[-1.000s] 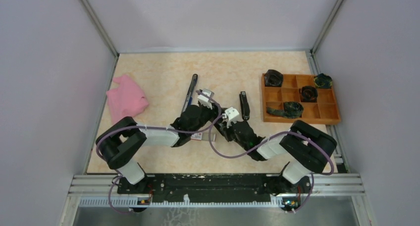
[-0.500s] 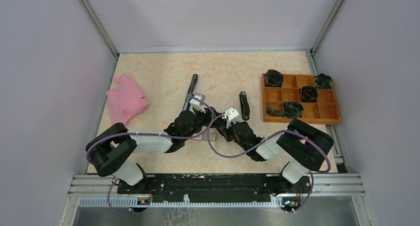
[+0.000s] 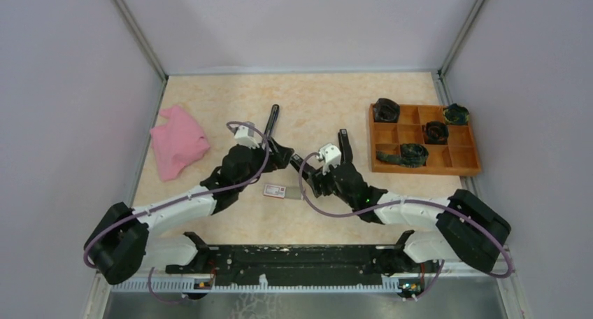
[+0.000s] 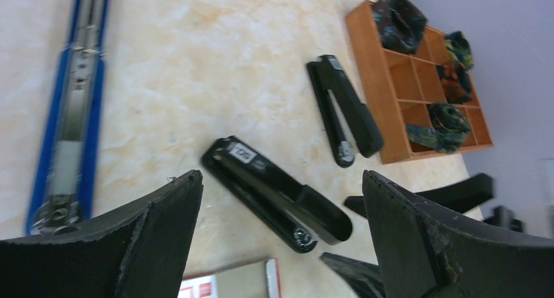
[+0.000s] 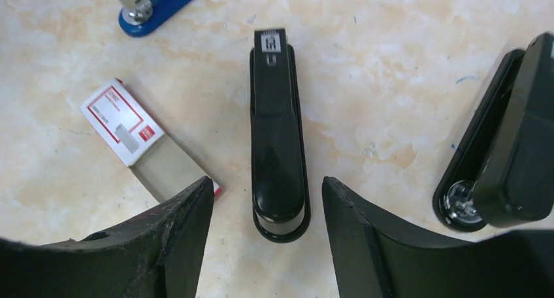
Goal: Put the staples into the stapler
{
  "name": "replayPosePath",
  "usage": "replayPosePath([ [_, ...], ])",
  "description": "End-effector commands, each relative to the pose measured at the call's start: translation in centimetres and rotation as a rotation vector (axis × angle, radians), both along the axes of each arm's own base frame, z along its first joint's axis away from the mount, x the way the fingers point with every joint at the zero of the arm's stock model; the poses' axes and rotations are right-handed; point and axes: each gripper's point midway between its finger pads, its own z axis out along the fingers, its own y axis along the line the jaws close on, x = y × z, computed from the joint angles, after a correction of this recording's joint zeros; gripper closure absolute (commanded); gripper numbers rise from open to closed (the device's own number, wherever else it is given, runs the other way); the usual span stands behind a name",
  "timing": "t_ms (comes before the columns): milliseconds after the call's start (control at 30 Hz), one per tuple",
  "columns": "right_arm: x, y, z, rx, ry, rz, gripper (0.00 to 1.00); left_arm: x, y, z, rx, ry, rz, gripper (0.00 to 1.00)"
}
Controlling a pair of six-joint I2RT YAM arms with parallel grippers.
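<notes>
The staples' white box with red print (image 5: 123, 120) lies flat on the table, its grey inner tray slid partly out. A blue stapler (image 4: 70, 118) lies swung open at the far left. One black stapler (image 5: 277, 131) lies shut on the table. Its rounded end sits between the fingers of my right gripper (image 5: 268, 180), which is open and does not touch it. My left gripper (image 4: 282, 179) hovers wide open to the left of that same stapler, holding nothing. The box (image 3: 274, 191) lies just in front of both grippers.
A second black stapler (image 3: 344, 148) lies to the right, near a wooden compartment tray (image 3: 458, 169) holding dark rolled items. A pink cloth (image 3: 178, 140) lies at the left edge. White walls close in the table.
Both grippers have opened, the right one from shut. Both arms have risen a little over the table, the left gripper shifting back toward the blue stapler.
</notes>
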Motion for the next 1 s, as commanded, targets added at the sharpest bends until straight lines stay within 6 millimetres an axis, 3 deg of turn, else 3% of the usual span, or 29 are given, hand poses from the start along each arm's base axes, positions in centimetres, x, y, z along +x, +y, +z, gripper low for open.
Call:
replayPosePath([
  [0,0.8,0.3,3.4,-0.026,0.006,0.014,0.38,-0.8,3.6,-2.8,0.028,0.167,0.055,0.03],
  [200,2.3,0.2,4.4,-0.110,0.072,0.022,0.38,-1.3,6.7,-3.3,0.023,0.268,0.107,0.01],
  [567,3.3,1.5,2.3,-0.206,0.162,0.054,0.46,-2.5,9.1,-4.0,0.048,0.321,0.150,0.01],
  [833,3.5,1.7,0.4,-0.256,0.199,0.064,0.60,-2.5,9.3,-3.9,0.053,0.318,0.152,0.01],
  [967,3.0,1.3,-1.3,-0.291,0.247,0.062,0.73,-2.4,9.3,-3.9,0.052,0.319,0.153,0.01],
])
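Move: The black stapler in front of the right hand has its middle about 5 cm ahead, 3 cm left and 3 cm lower, its near end almost at the fingertips. The staple box lies roughly 11 cm left and 2 cm back of this hand; the other black stapler stands 12 cm ahead and 9 cm right, the opened blue one 15 cm ahead and 17 cm left. From the left hand the stapler aimed at is some 7 cm right, 1 cm back and 12 cm below. The right fingers end up pinching the near-end head of the black stapler from both sides: the hand first lifts about 4 cm while easing 3 cm forward, then tips down some 20 degrees and drops almost 6 cm over the head, closing from half open. The empty left hand swings about 9 cm left and 4 cm down, away from this stapler, tipping down and staying wide open. ##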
